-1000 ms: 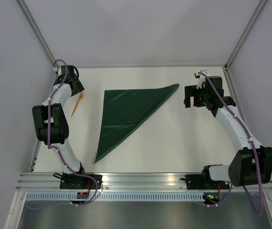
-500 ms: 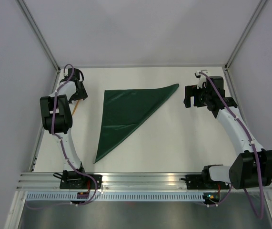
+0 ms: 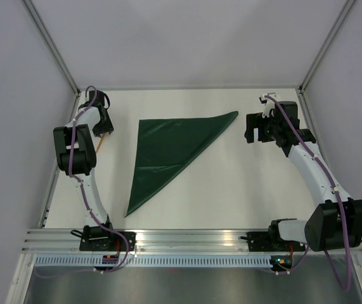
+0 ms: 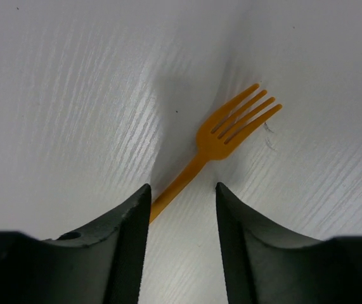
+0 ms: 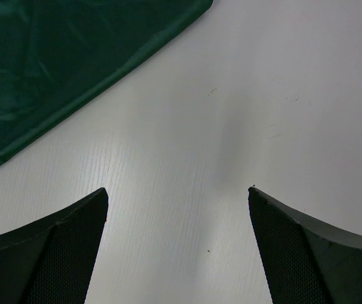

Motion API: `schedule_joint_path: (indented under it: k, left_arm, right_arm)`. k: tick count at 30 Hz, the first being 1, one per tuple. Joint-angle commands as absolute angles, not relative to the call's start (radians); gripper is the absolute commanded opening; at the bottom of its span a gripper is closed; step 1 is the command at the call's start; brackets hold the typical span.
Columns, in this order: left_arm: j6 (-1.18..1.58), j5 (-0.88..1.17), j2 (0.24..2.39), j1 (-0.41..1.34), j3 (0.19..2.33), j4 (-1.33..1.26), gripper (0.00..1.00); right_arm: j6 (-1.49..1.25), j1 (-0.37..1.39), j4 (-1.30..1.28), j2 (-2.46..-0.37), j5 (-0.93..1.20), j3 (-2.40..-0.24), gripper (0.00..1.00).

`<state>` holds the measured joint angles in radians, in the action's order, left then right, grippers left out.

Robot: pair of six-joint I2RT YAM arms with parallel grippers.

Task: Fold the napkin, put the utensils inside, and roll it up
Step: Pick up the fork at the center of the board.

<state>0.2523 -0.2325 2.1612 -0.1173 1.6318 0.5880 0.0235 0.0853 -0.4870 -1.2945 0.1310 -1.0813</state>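
Note:
The dark green napkin lies folded into a triangle in the middle of the table, and its corner shows at the top left of the right wrist view. An orange fork lies at the far left, tines pointing away from the wrist camera. My left gripper is down over its handle, which runs in beside the left finger; a gap remains between the fingers. In the top view the gripper hides the head of the fork. My right gripper stands wide open over bare table to the right of the napkin.
The white table ends at an aluminium frame post and wall close behind the left gripper. A second post stands at the back right. The arm bases sit on the rail at the near edge.
My left arm came down over the fork, and its fingers have narrowed around the handle. The right arm and the napkin have not moved.

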Motion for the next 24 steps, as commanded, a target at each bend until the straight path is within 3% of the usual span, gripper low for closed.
schedule_joint_path:
  k: [1, 6, 8, 9, 17, 24]
  left_arm:
    - [0.218, -0.189, 2.187, -0.123, 1.657, 0.615, 0.48]
    - [0.219, -0.178, 2.184, -0.123, 1.651, 0.624, 0.28]
    - [0.212, -0.175, 2.186, -0.124, 1.648, 0.623, 0.15]
    - [0.207, -0.176, 2.184, -0.123, 1.649, 0.624, 0.04]
    - [0.186, -0.108, 2.126, -0.123, 1.669, 0.624, 0.02]
    - [0.074, 0.086, 1.971, -0.051, 1.681, 0.614, 0.02]
  right_arm:
    - [0.015, 0.083, -0.502, -1.264, 0.118, -1.078, 0.96]
    - [0.015, 0.083, -0.500, -1.266, 0.123, -1.077, 0.96]
    - [0.015, 0.083, -0.500, -1.264, 0.123, -1.077, 0.96]
    - [0.015, 0.084, -0.500, -1.264, 0.123, -1.077, 0.96]
    - [0.014, 0.083, -0.500, -1.270, 0.121, -1.077, 0.96]
    - [0.017, 0.083, -0.499, -1.275, 0.120, -1.078, 0.96]
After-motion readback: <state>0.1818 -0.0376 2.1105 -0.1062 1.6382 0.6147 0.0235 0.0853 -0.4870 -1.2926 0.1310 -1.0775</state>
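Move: Just under the left hand, its part-open fingers already straddling the neck, the fork lies with its middle roughly 2 cm back, 1 cm to the left and 1 cm lower; its tines point ahead and somewhat right. The folded napkin's middle is about 32 cm to that hand's right and 7 cm back, about 2 cm below. From the right hand the fork lies some 75 cm left, 9 cm ahead and 17 cm down. Staying low over the table, the left hand finishes closing its fingers and pinches the fork just behind its head, easing barely 1 cm to the right. Then, still shut, it sets off right towards the napkin, nearly 4 cm in all, and rises about 2 cm at the end, rolling and turning slightly clockwise, some 10 degrees. ##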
